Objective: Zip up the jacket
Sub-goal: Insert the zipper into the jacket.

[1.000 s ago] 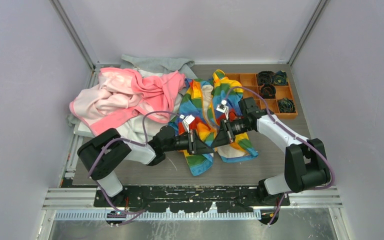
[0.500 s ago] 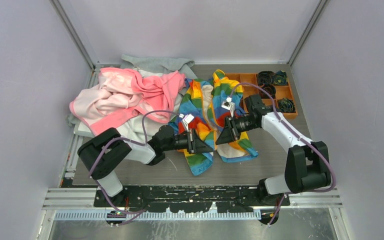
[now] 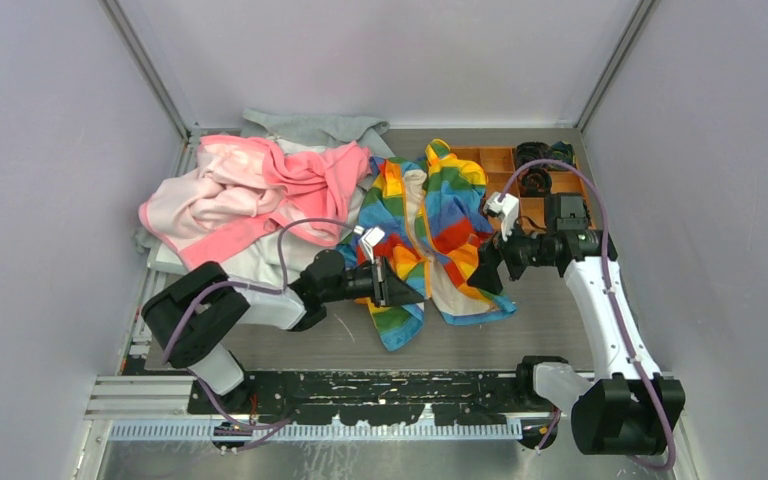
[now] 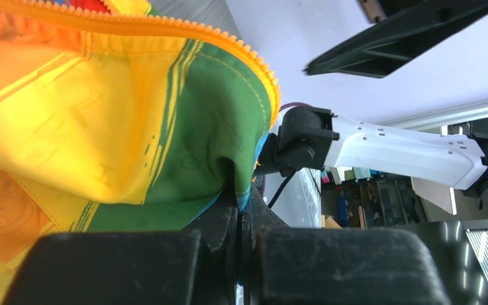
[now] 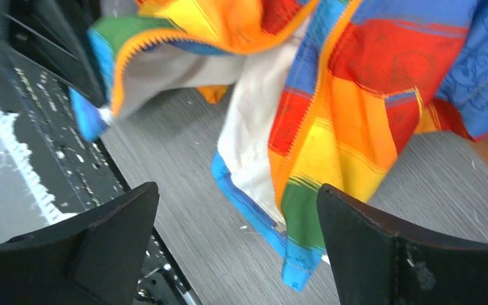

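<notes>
The rainbow-striped jacket lies unzipped in the middle of the table, its cream lining showing between the two front panels. My left gripper is shut on the green and blue lower edge of the jacket's left panel, and the orange zipper teeth run above it. My right gripper hangs open over the jacket's right panel with nothing between its fingers. In the right wrist view, the right panel's hem and its zipper edge lie on the table beyond the spread fingertips.
A pink garment and a grey garment are piled at the back left. An orange compartment tray with black items stands at the back right, close behind the right arm. My right arm shows in the left wrist view.
My right gripper has opened, let go of the jacket and drawn back to the right. The left gripper has stayed shut on the jacket's lower edge.
</notes>
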Controlling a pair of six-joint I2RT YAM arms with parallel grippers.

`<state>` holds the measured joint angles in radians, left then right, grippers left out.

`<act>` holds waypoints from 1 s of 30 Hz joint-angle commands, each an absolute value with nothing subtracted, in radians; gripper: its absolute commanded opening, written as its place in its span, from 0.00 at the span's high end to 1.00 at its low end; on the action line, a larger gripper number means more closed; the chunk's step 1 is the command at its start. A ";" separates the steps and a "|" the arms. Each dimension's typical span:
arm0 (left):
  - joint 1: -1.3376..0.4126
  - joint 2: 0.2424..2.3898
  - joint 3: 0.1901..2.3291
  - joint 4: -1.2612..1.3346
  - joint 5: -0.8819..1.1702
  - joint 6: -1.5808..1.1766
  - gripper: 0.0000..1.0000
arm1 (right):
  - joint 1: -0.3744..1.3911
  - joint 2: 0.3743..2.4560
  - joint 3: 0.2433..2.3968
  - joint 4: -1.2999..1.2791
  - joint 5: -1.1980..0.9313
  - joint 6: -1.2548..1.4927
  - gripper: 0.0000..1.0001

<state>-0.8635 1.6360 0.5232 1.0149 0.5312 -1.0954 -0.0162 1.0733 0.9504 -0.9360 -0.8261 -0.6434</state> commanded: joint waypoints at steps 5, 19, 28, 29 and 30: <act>-0.858 1.477 0.549 0.860 0.482 -0.978 1.00 | -0.026 1.020 0.843 -0.949 -0.542 -0.787 0.00; -0.857 1.425 0.558 0.784 0.469 -0.919 1.00 | 0.015 1.168 0.760 -0.860 -0.340 -0.743 0.35; -0.858 1.413 0.550 0.779 0.469 -0.912 1.00 | 0.095 1.268 0.771 -0.774 -0.242 -0.677 0.45; -0.858 1.411 0.549 0.777 0.468 -0.911 1.00 | 0.097 1.279 0.770 -0.772 -0.234 -0.675 0.46; -0.858 1.410 0.548 0.776 0.468 -0.910 1.00 | 0.100 1.289 0.771 -0.773 -0.231 -0.675 0.48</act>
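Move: My open right hand is after the bottom corner of the jacket's right front panel, roughly 7 cm to its right, 2 cm back and some 15 cm below. The left panel's corner, already in my left fingers, is about 13 cm left of my right hand, 4 cm back and slightly lower. The tray's middle is about 22 cm ahead and 11 cm to the right, down on the table. From my left hand, the right panel's corner lies some 19 cm right, 2 cm ahead and 12 cm lower. I sink my right hand about 13 cm towards the right panel's bottom corner while carrying it some 7 cm to the right, drifting back a little and then partly forward again. I tip its fingers some 30 degrees more steeply down and narrow them from wide open to about half, still not gripping. My left hand keeps its pinch on the left panel's corner, easing about 2 cm up and left early on, then holding still. ##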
